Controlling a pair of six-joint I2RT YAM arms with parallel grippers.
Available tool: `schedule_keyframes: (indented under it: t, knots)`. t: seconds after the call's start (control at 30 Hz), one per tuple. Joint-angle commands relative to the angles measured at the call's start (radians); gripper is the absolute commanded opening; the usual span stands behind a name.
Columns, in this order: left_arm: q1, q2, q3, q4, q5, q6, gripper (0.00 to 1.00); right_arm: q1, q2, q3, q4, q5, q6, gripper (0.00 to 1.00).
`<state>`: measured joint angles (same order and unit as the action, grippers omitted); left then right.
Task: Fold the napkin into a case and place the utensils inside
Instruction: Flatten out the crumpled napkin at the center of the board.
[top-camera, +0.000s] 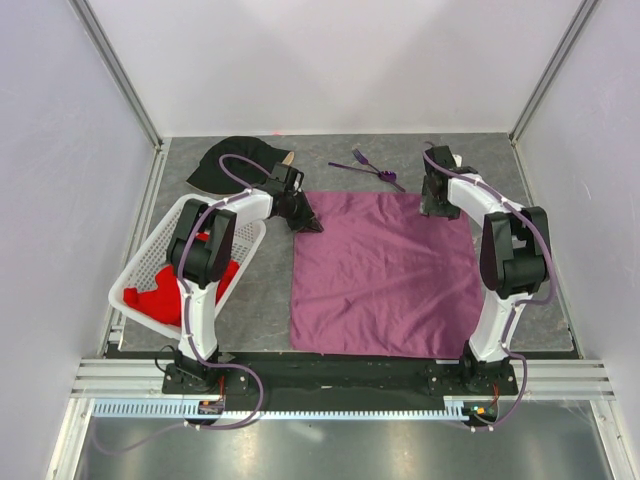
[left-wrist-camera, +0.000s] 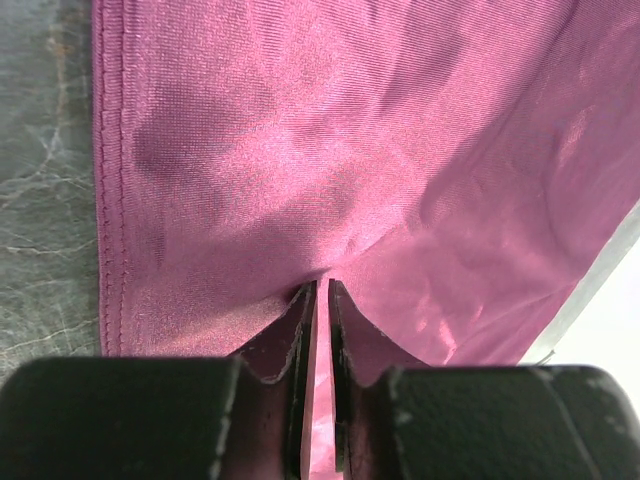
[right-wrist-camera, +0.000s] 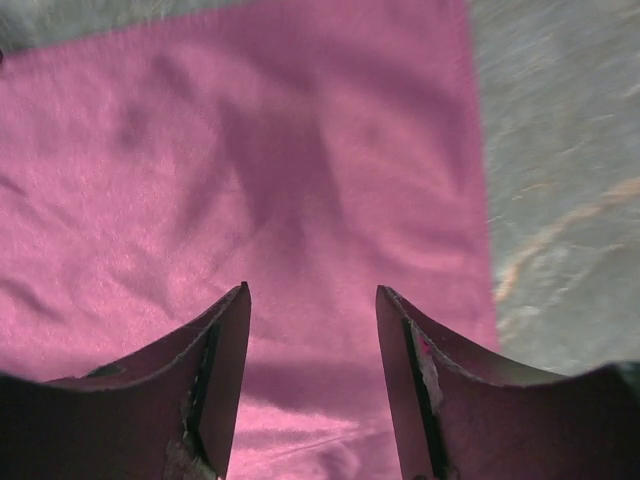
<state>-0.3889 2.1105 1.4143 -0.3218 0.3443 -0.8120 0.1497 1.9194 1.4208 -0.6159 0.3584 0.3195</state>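
The plum-purple napkin (top-camera: 385, 275) lies spread as a flat square on the grey table; no case shape shows. My left gripper (top-camera: 308, 222) sits low at its far left corner. In the left wrist view that gripper (left-wrist-camera: 322, 285) is shut on a puckered fold of the napkin (left-wrist-camera: 350, 150). My right gripper (top-camera: 437, 207) hovers over the far right corner. In the right wrist view it (right-wrist-camera: 312, 290) stands open above the napkin (right-wrist-camera: 250, 150), with nothing between its fingers. The purple utensils (top-camera: 370, 166) lie on the table beyond the napkin's far edge.
A black cap (top-camera: 230, 165) lies at the back left. A white lattice basket (top-camera: 140, 275) holding a red cloth (top-camera: 165, 295) stands tilted at the left. Bare grey table (right-wrist-camera: 560, 150) runs along the napkin's right edge and also borders its left hem (left-wrist-camera: 40, 200).
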Motion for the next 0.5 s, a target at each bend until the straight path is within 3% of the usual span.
schedule_keyframes:
  t: [0.0, 0.3, 0.47]
  knots:
    - [0.019, 0.011, 0.022, -0.039, -0.047, 0.039, 0.15, -0.021, 0.0, -0.019, 0.133, -0.11, 0.036, 0.59]
    - [0.099, 0.045, 0.052, -0.048, -0.033, 0.05, 0.16, -0.021, 0.15, 0.035, 0.174, -0.157, 0.07, 0.59]
    - [0.117, 0.1, 0.178, -0.112, -0.036, 0.092, 0.18, -0.019, 0.19, 0.079, 0.171, -0.182, 0.075, 0.59]
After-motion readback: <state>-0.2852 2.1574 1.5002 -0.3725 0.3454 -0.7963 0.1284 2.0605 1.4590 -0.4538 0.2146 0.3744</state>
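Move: The napkin lies nearly flat, its middle about 13 cm back and 19 cm right of the left hand, whose tips are already on it, and some 15 cm back and 13 cm left of the right hand, roughly 5 cm below it. The purple utensils are some 13 cm ahead and 17 cm left of the right hand. From the left hand, the black cap sits about 17 cm ahead and 22 cm left, the white basket 10 cm back and 36 cm left. With its nearly shut fingertips still bearing on the napkin near the far left corner, the left hand drags the cloth left and forward at table level, about 5 cm, speeding up and turning slightly counter-clockwise. The right hand, fingers kept open, comes down and forward some 4 cm each, drifting left and rolling about 10 degrees, until its tips seem to touch the far right part of the cloth. ##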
